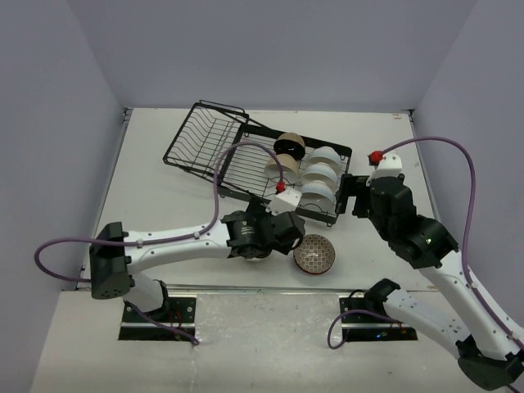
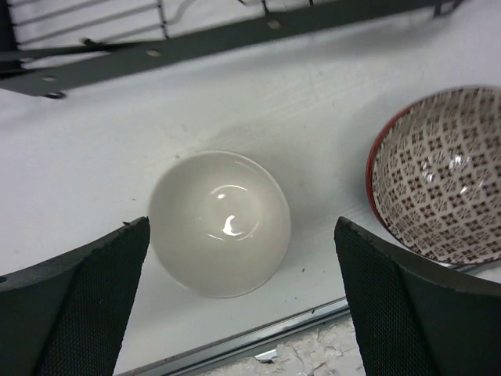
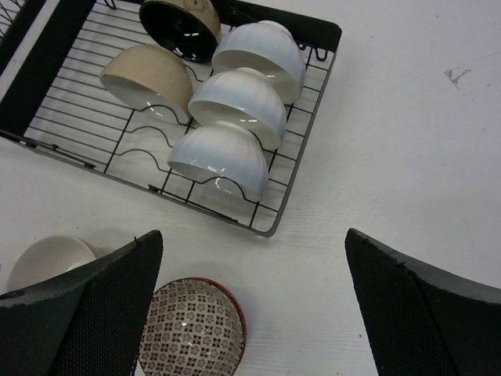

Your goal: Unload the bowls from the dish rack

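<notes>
The black wire dish rack [image 1: 214,141] lies mid-table. Its flat section [image 3: 74,141] holds three white bowls [image 3: 239,102] on their sides, a beige bowl [image 3: 149,78] and a black-inside bowl [image 3: 180,23]. A small white bowl [image 2: 219,223] stands upright on the table near the front edge. My left gripper [image 2: 241,235] hovers open over it, a finger on either side, touching nothing. To the white bowl's right stands a brown patterned bowl [image 1: 315,252] with a red rim. My right gripper [image 1: 354,196] hangs open and empty off the rack's right end, above bare table.
The table's metal front edge [image 2: 235,345] runs just below the white bowl. The rack's tilted basket section [image 1: 205,131] is at the back left. Grey walls enclose the table on three sides.
</notes>
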Robot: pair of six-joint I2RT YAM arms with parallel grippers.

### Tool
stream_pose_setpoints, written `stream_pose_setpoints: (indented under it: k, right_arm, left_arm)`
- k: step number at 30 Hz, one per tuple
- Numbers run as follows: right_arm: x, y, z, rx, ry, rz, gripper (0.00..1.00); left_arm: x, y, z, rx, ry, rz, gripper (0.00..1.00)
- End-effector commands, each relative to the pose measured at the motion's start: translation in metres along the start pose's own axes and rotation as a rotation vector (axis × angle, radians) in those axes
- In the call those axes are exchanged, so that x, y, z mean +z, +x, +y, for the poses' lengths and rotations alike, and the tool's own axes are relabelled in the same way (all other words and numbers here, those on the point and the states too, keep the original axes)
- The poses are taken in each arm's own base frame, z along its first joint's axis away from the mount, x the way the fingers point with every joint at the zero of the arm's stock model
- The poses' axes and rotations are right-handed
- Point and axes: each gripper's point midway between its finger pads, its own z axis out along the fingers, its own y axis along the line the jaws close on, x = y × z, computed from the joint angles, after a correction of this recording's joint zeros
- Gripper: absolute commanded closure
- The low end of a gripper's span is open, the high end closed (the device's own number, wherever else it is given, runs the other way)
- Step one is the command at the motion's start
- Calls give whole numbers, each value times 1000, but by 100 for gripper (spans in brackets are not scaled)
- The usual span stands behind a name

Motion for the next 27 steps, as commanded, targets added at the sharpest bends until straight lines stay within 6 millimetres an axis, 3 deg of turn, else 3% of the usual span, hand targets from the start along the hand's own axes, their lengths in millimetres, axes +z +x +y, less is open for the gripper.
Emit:
stream_pose_setpoints:
  k: [1, 2, 3, 5, 6, 10, 12, 14, 15, 17, 22, 27]
  right_arm:
    - [7, -1, 4, -34, -5, 20, 1]
    - [10, 1, 5, -50, -7, 26, 1]
    - [17, 0, 8, -65, -4, 23, 1]
    - [27, 5, 8, -140, 0, 34, 1]
    - [31, 5, 10, -169, -1, 32, 1]
    - [57, 25, 0, -441, 93, 79, 1]
    - [63, 28, 9, -570, 76, 74, 1]
    - [72, 37, 15, -653, 78, 83, 1]
    - [75, 32, 25, -698, 62, 48, 1]
    - [87, 44, 26, -763, 76, 77, 3]
    - [112, 55, 22, -862, 193, 166, 18]
    - [131, 60, 23, -919, 260, 178, 32]
  left_arm:
    - [-46, -54, 60, -198, -147, -169, 0]
    - [-50, -59, 76, -240, -183, -181, 0]
    - [-57, -63, 106, -320, -224, -192, 0]
    - [-65, -67, 135, -397, -253, -215, 0]
    - [-78, -67, 159, -460, -272, -254, 0]
    - [-117, -63, 198, -516, -288, -343, 0]
    - [-133, -54, 213, -504, -313, -350, 0]
    - [-138, -46, 224, -492, -349, -350, 0]
    - [-141, -40, 229, -490, -359, -356, 0]
    - [-129, -28, 231, -470, -395, -360, 0]
    - [-103, -12, 223, -440, -389, -359, 0]
    - [-103, -13, 221, -435, -367, -372, 0]
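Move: The front white bowl in the rack is some 8 cm ahead of the right hand, 8 cm to its left and 20 cm below. The middle white bowl stands about 6 cm beyond it. The patterned bowl lies on the table about 8 cm back and 8 cm left of the right hand. From the left hand, the front white bowl is some 13 cm ahead and 13 cm right; the just-placed cream bowl is about 10 cm below, 4 cm left and 1 cm ahead. Downward and forward, some 13 cm and 7 cm with a little left, the right hand dives at the front white bowl's right-hand rim, rolling its left side down about 50 degrees; the wide-open fingers begin to narrow, still clear of the bowl. The emptied left hand swings left away from the cream bowl, rising, then sinking partway back, fingers open. ##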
